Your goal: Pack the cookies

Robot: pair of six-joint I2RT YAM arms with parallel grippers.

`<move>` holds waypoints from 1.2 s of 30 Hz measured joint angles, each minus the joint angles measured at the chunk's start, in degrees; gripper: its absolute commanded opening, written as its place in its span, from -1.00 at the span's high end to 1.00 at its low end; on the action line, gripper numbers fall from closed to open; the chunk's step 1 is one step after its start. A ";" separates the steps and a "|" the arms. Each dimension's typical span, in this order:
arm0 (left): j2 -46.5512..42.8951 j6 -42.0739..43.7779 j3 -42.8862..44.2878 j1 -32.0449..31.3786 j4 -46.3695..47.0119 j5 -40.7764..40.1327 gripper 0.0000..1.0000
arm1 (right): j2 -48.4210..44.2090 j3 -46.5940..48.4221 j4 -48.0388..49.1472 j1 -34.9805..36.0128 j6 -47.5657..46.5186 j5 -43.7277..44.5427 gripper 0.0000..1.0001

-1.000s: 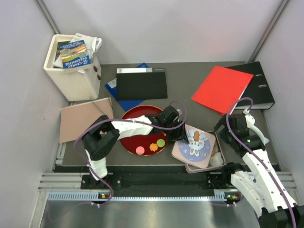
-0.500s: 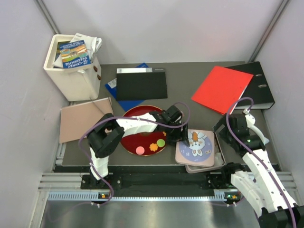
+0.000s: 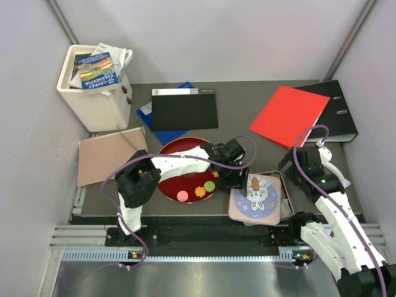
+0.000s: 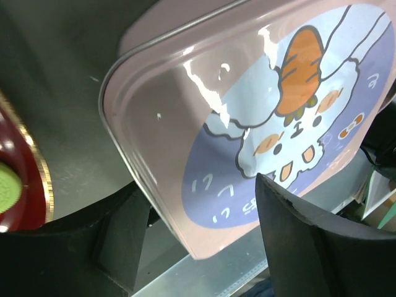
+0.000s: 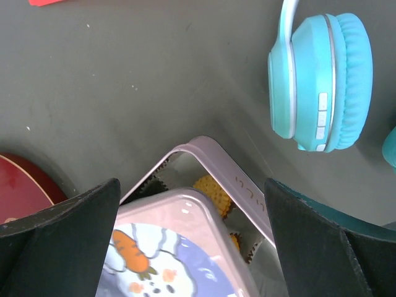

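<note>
On the red plate (image 3: 176, 162) lie four cookies: pink (image 3: 182, 195), green and two orange. The green cookie (image 4: 5, 193) also shows at the left edge of the left wrist view. A pink bunny lid (image 3: 257, 198) lies askew over the pink tin (image 3: 286, 189). My left gripper (image 3: 237, 177) is open at the lid's left corner. That corner of the lid (image 4: 260, 117) sits loosely between its fingers (image 4: 303, 247). My right gripper (image 5: 192, 185) hangs wide open above the tin's far corner (image 5: 216, 158). Yellow cookies (image 5: 213, 193) in paper cups show inside.
Teal headphones (image 5: 322, 80) lie right of the tin. At the back are a white bin of booklets (image 3: 93, 86), a black folder (image 3: 184, 110), a red folder (image 3: 288, 114) and a black binder (image 3: 340, 108). A tan board (image 3: 108, 154) lies left of the plate.
My left gripper has moved slightly toward the front with the lid. Its jaws have widened off the lid. The right arm has barely moved.
</note>
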 measured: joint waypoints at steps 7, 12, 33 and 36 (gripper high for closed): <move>2.49 1.01 3.82 -2.16 -2.80 -0.46 -0.45 | 0.70 1.53 0.39 0.09 -0.39 0.57 -0.98; 3.72 1.09 6.01 -2.16 -3.80 -1.88 -0.47 | 0.81 2.08 0.39 0.09 -0.39 0.76 -0.98; 5.33 0.59 7.43 -2.08 -3.61 -2.99 -0.46 | -4.52 -2.69 -2.05 1.44 -4.15 -12.35 1.00; 5.33 0.57 7.54 -2.08 -3.61 -3.10 -0.46 | -1.31 -3.02 -2.21 1.44 -3.17 -13.22 1.00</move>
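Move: Back and left of the right hand lies the lid: its middle is about 10 cm left, 8 cm back and 5 cm down. The cookie tin under it is centred some 7 cm left, 8 back and 8 down; the near headphone cup lies level, about 7 cm right and 8 down. For the left hand, the lid's middle is about 7 cm right, 3 back and slightly lower. Closing its wide-open fingers fully, the right hand first rises about 3 cm and swings left, then comes back and down some 5 cm from that height, turning about 10 degrees counter-clockwise, to bring the shut tips over the lid's far right corner; contact can't be told. The left hand, fingers still open at the lid's left rim, nudges the lid about 2 cm right. ##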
